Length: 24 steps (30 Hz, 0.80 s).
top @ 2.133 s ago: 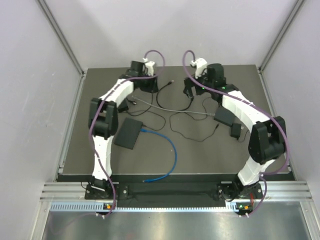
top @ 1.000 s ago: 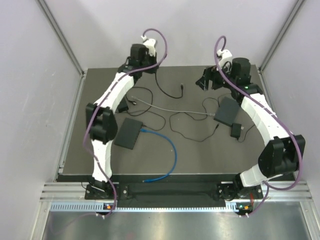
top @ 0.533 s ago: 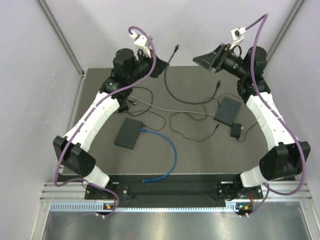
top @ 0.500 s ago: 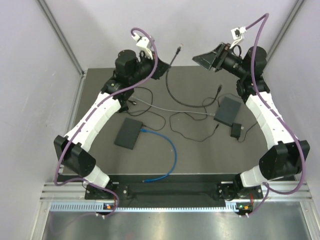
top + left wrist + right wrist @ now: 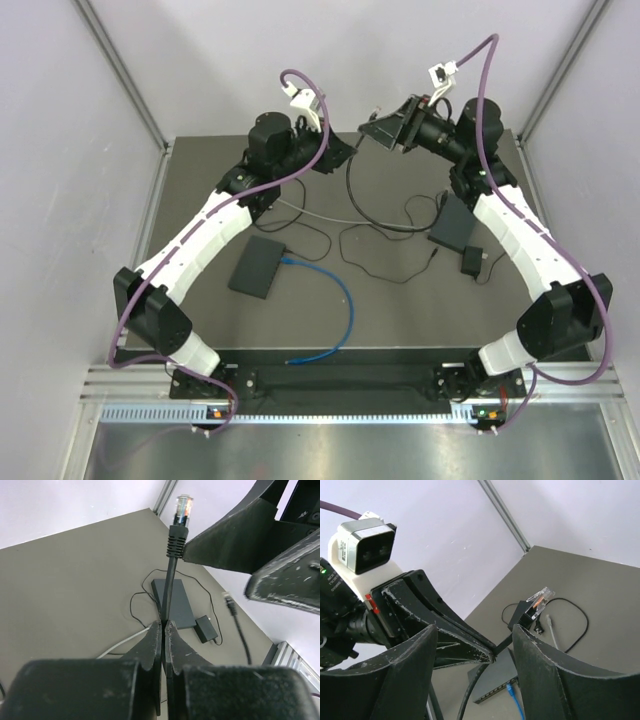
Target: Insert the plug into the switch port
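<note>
My left gripper (image 5: 164, 625) is shut on a black cable (image 5: 170, 575), held high above the table. The cable's clear plug (image 5: 182, 505) sticks up past the fingertips. My right gripper (image 5: 475, 630) is open and faces the left one. The plug (image 5: 538, 600) stands just past the right gripper's inner finger edge, untouched. In the top view the left gripper (image 5: 345, 150) and right gripper (image 5: 372, 128) meet at the back centre. The switch (image 5: 258, 266) lies flat at mid-left, and its port row (image 5: 520, 696) faces right.
A blue cable (image 5: 340, 300) is plugged into the switch and loops toward the near edge. A second dark flat box (image 5: 452, 222) and a small black adapter (image 5: 472, 262) lie at right. A grey cable (image 5: 330, 215) and thin black leads cross the mat.
Both arms have risen off the mat and come together at the back centre. The left one carried the cable and plug up. The right gripper's jaws have narrowed.
</note>
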Available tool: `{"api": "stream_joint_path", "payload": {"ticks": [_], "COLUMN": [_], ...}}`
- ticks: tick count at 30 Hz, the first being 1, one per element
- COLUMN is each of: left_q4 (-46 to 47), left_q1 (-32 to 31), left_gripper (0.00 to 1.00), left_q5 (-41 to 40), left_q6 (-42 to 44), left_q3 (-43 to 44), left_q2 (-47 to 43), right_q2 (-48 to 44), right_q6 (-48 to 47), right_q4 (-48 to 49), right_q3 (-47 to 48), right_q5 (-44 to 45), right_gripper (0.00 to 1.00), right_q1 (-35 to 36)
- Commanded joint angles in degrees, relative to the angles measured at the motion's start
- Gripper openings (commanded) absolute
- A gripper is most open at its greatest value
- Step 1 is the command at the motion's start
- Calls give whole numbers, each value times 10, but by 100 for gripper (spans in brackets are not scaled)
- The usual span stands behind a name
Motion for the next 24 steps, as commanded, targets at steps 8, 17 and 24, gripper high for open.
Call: {"api": "stream_joint_path", "payload": {"ticks": [8, 17, 24], "left_q4": [36, 44, 55], "left_q1": [-3, -4, -3], "left_gripper": [0, 0, 0], "left_q5": [-24, -11, -6], "left_q6": [-3, -16, -26], "left_q3": [-2, -19, -29], "left_q2": [-29, -32, -35], "right_q2": [8, 17, 44], "right_q6": [-34, -20, -19], "right_q4": [-42, -35, -32], "right_q3": [2, 8, 10], "right_q5": [63, 83, 94], "right_gripper": [50, 41, 42], "right_q1": [17, 20, 35]}}
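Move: The black cable's plug, sticking up beyond the left fingertips that pinch its cable, is about 4 cm ahead of the right hand, neither left nor right of it and at its height; from the left hand it is about 5 cm ahead, 4 cm right and 2 cm up. The left fingertips are roughly 4 cm left of the right hand, 1 cm back and 3 cm lower. On the table some 35 cm below the left hand, the switch lies about 22 cm left and 9 cm back. The plug, with its cable still pinched in the left fingers, is met by the right hand, which sinks about 5 cm and comes some 3 cm forward to bring its open fingers either side of the cable by the boot. The right fingers narrow by about a third without shutting, tipping down and turning slightly clockwise; the left hand keeps its grip and sinks 1.5 cm. ##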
